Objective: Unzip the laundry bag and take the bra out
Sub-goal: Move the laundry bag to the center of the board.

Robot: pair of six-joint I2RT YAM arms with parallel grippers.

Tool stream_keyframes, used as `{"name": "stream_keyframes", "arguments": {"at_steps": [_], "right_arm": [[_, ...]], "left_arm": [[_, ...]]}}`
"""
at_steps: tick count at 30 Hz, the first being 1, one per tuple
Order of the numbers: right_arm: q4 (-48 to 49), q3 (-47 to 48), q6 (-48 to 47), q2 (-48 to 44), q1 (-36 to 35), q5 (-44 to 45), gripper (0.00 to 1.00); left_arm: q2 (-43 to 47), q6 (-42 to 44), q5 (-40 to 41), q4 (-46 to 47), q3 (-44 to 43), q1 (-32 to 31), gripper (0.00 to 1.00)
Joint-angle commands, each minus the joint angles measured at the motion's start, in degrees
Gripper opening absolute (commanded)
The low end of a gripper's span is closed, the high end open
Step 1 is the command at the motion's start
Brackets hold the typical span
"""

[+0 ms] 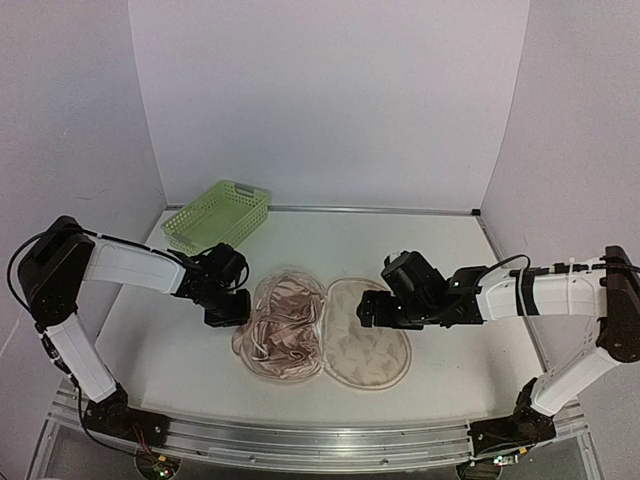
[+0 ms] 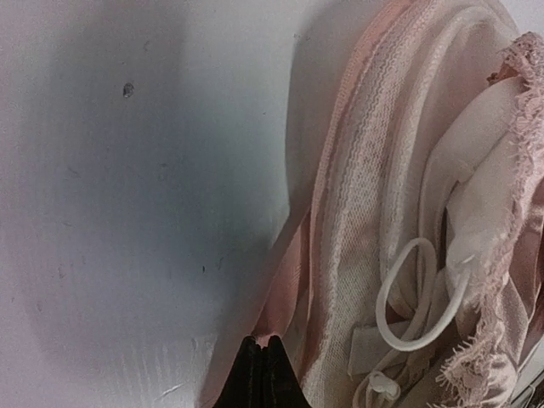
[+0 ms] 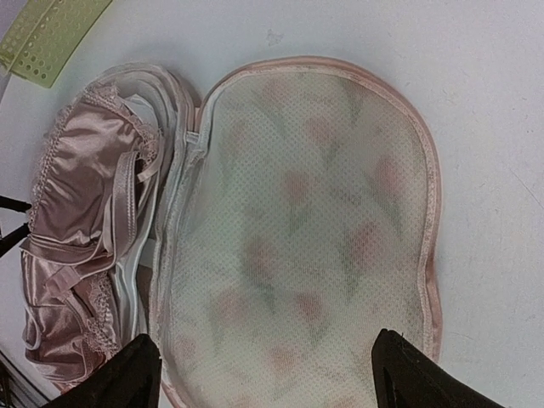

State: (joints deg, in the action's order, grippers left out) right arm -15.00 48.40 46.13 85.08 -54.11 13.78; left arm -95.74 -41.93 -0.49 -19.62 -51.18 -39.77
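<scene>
The laundry bag (image 1: 370, 350) lies unzipped and spread flat in two halves. Its right half shows the mesh lining (image 3: 306, 212) with faint red and green motifs. The pink satin bra (image 1: 285, 320) rests bunched in the left half, with its lace and a white strap loop (image 2: 416, 297) showing. My left gripper (image 1: 228, 305) sits at the bag's left rim. Its jaws (image 2: 262, 344) are shut on the bag's pink edge band (image 2: 297, 255). My right gripper (image 1: 372, 310) hovers over the right half, and its fingers stand wide open (image 3: 270, 374) with only lining between them.
A light green lattice basket (image 1: 218, 215) stands at the back left, and its corner shows in the right wrist view (image 3: 47, 34). White table surface (image 2: 127, 212) lies left of the bag. Walls enclose the table on three sides.
</scene>
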Motion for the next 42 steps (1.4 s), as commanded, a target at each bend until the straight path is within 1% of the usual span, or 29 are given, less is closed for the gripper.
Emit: {"name": "stream_keyframes", "arguments": {"at_steps": [1,12,17,23,31,35,42], "right_arm": [[0.7,1.4,0.3,-0.9,-0.2,1.1,0.87],[0.6,-0.5,1.2,-1.2,0.5,2.4,0.87],[0.5,-2.2,1.6,-2.5,1.2,3.2,0.87],[0.1,-5.5,2.2,-5.8,2.3,3.8,0.87],[-3.0,-9.1,2.7,-13.8,3.8,4.4,0.88],[-4.3,-10.8,3.3,-17.0,4.9,2.3,0.89],[-4.6,-13.4,7.2,-19.2,5.8,-5.3,0.89]], "left_arm": [[-2.6,0.9,-2.8,3.7,-3.1,0.3,0.0],[-6.0,1.1,-9.0,6.3,-5.3,-0.1,0.0],[-8.2,-0.1,-10.9,7.4,-7.5,-2.1,0.0],[-12.7,-2.8,-13.0,8.9,-12.1,-5.3,0.0],[-21.3,-8.4,-15.4,11.4,-21.1,-10.2,0.0],[-25.1,-11.2,-16.5,12.9,-24.9,-12.1,0.0],[-28.7,-13.3,-17.4,13.4,-29.3,-14.3,0.0]]}}
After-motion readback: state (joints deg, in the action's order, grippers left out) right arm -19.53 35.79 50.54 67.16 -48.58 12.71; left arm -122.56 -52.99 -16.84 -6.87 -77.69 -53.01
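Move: The left fingertips are low over the board at the laundry bag's left edge. The opened bag's middle lies about 20 cm to their right and 1 cm back. The bra is some 11 cm right and 1 cm back, the mesh flap roughly 31 cm right and 2 cm back, and the green basket about 36 cm ahead and 11 cm left. From the right hand, the bag's middle is about 10 cm left, 2 cm ahead and 8 cm below. To the right, slowly at first and then faster, the left hand goes about 21 cm after sinking a centimetre, its shut fingers pushing the laundry bag along by its left edge while the wrist tilts some 20 degrees so the tips slant further right. The open right hand starts later and moves some 7 cm right above the bag, dipping and rising again, then drawing back slightly. ##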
